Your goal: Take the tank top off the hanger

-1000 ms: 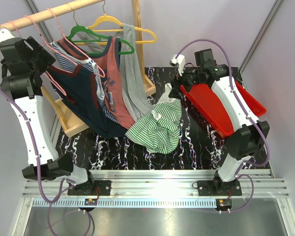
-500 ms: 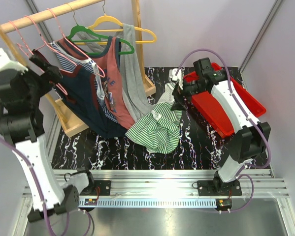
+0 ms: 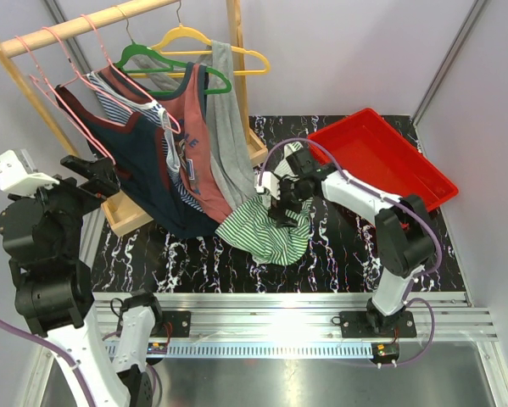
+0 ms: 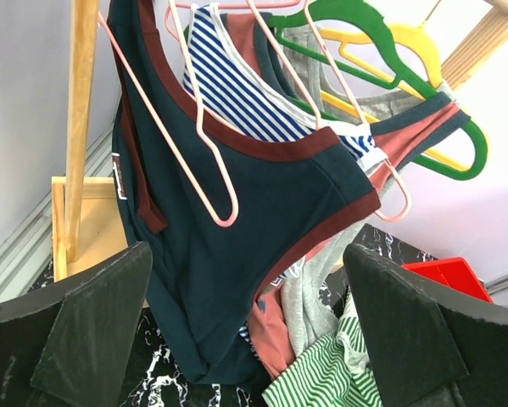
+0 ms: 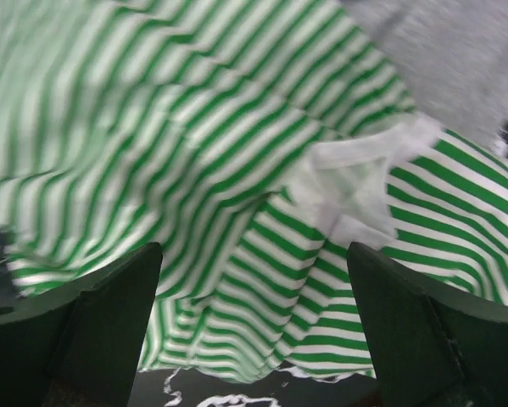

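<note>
A navy tank top with maroon trim hangs on a pink hanger at the left of the rack, in front of blue-striped, salmon and grey tops. My left gripper stands open just left of it, apart from the cloth. The left wrist view shows that navy tank top and pink hanger beyond my left gripper. A green-striped tank top lies crumpled on the table. My right gripper hovers open over it. The right wrist view has the striped cloth between the wide jaws of the right gripper.
The wooden rack's rod also carries a green hanger and a yellow hanger. Its wooden base sits on the black marbled table. A red tray lies at the back right.
My left arm has moved toward the near side and its jaws have opened wider. My right arm has swung left from the red tray to over the green-striped top.
</note>
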Robot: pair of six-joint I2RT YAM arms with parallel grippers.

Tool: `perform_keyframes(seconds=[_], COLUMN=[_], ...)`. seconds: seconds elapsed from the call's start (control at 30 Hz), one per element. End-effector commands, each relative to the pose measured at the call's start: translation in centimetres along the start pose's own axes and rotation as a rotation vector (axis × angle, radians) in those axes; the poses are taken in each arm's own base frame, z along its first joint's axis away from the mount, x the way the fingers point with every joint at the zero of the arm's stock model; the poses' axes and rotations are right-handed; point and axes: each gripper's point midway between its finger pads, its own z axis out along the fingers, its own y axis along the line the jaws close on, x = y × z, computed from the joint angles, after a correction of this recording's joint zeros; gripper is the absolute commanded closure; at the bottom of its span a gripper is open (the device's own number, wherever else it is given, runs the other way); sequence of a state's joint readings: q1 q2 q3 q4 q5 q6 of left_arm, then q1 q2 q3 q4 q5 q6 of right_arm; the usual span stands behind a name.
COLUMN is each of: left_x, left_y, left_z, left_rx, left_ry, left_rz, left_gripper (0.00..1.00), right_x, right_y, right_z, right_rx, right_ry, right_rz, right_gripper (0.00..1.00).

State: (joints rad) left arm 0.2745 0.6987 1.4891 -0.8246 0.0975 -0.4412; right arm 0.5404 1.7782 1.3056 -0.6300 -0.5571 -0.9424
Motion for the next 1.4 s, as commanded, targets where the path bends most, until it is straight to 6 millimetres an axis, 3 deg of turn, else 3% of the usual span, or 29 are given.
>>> perform_keyframes(seconds=[0.0,0.17,0.27,0.4,0.43,0.5,0.53,0.6,0.7,0.8,0.87,1.0,1.1,1.23,1.37], left_x=[-0.4,-0.8,-0.5,-0.4,-0.4,-0.5,-0.6,-0.9,-0.7,-1.0,-0.9,-1.1,-1.4,-1.6,-1.8], left_y=[-0.2,-0.6,-0.8,-1.2,-1.3,-1.6,-1.8,-2.3,-2.5,-2.9,-3.0,-3.3,-3.7,-4.1,-4.2], left_z=[-0.5,-0.5,0.0,0.6,0.7,0.9,1.0,1.0,1.4,1.8,2.1,2.6,2.8,3.0,3.2], left_rx=[0.013,0.035,0.051,0.079,0.089,0.106,0.122,0.144,0.166,0.188,0.2,0.216,0.236,0.263,0.264], left_ry=[-0.028,-0.045,-0.039,-0.04,-0.044,-0.046,-0.047,-0.058,-0.057,-0.073,-0.07,-0.072,-0.084,-0.086,-0.087], left_rz=[0.021,0.021,0.015,0.008,0.008,0.011,0.019,0.026,0.027,0.022,0.023,0.03,0.038,0.052,0.064], left_gripper=[0.01,0.01,0.01,0.01,0.01,0.01,0.01,0.01,0.01,0.01,0.01,0.01,0.01,0.01,0.01], right_x=[-0.7,2.0,3.2,3.6,3.0,2.5,1.6,-0.2,-1.0,-4.5,-6.1,-9.4,-11.1,-11.5,-10.6], right_y=[-6.2,-5.9,-5.0,-4.5,-4.8,-4.6,-5.5,-6.0,-6.8,-8.2,-8.4,-10.6,-12.0,-14.3,-16.3], right_z=[-0.1,1.1,1.8,1.5,0.8,-0.4,-2.3,-5.2,-9.4,-16.0,-18.6,-26.7,-31.2,-36.7,-40.0], right_rx=[0.295,0.344,0.319,0.309,0.323,0.304,0.33,0.341,0.36,0.413,0.426,0.61,0.73,0.89,1.022], right_ry=[-0.001,0.044,0.064,0.086,0.072,0.052,0.005,-0.067,-0.122,-0.249,-0.316,-0.466,-0.535,-0.587,-0.584], right_rz=[0.019,0.062,0.103,0.163,0.181,0.242,0.287,0.327,0.371,0.321,0.307,0.299,0.299,0.316,0.317], right_gripper=[0.03,0.04,0.12,0.35,0.56,0.8,0.93,1.0,1.0,1.0,1.0,1.0,1.0,1.0,1.0])
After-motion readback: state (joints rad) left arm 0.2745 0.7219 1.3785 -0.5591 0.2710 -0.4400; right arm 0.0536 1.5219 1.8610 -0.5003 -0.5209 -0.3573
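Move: The green-striped tank top lies crumpled on the table right under the right hand, its middle some 6 cm below the fingers and barely 1 cm forward and left. From that hand the red tray's middle is about 12 cm ahead and 26 cm to the right, and the rack's wooden foot 16 cm ahead and 5 cm left, both 5 to 7 cm lower. From the left hand the striped top is roughly 33 cm right, 12 cm ahead and 42 cm down. Forward and down, about 4 cm each, the open right hand dips into the striped cloth and pinches it shut, then sweeps up nearly 40 cm, bearing right and forward, its fingers swinging clockwise from down-left to about level. The empty left hand, still open, creeps some 4 cm forward and right towards the hanging navy top, turning slightly clockwise. ##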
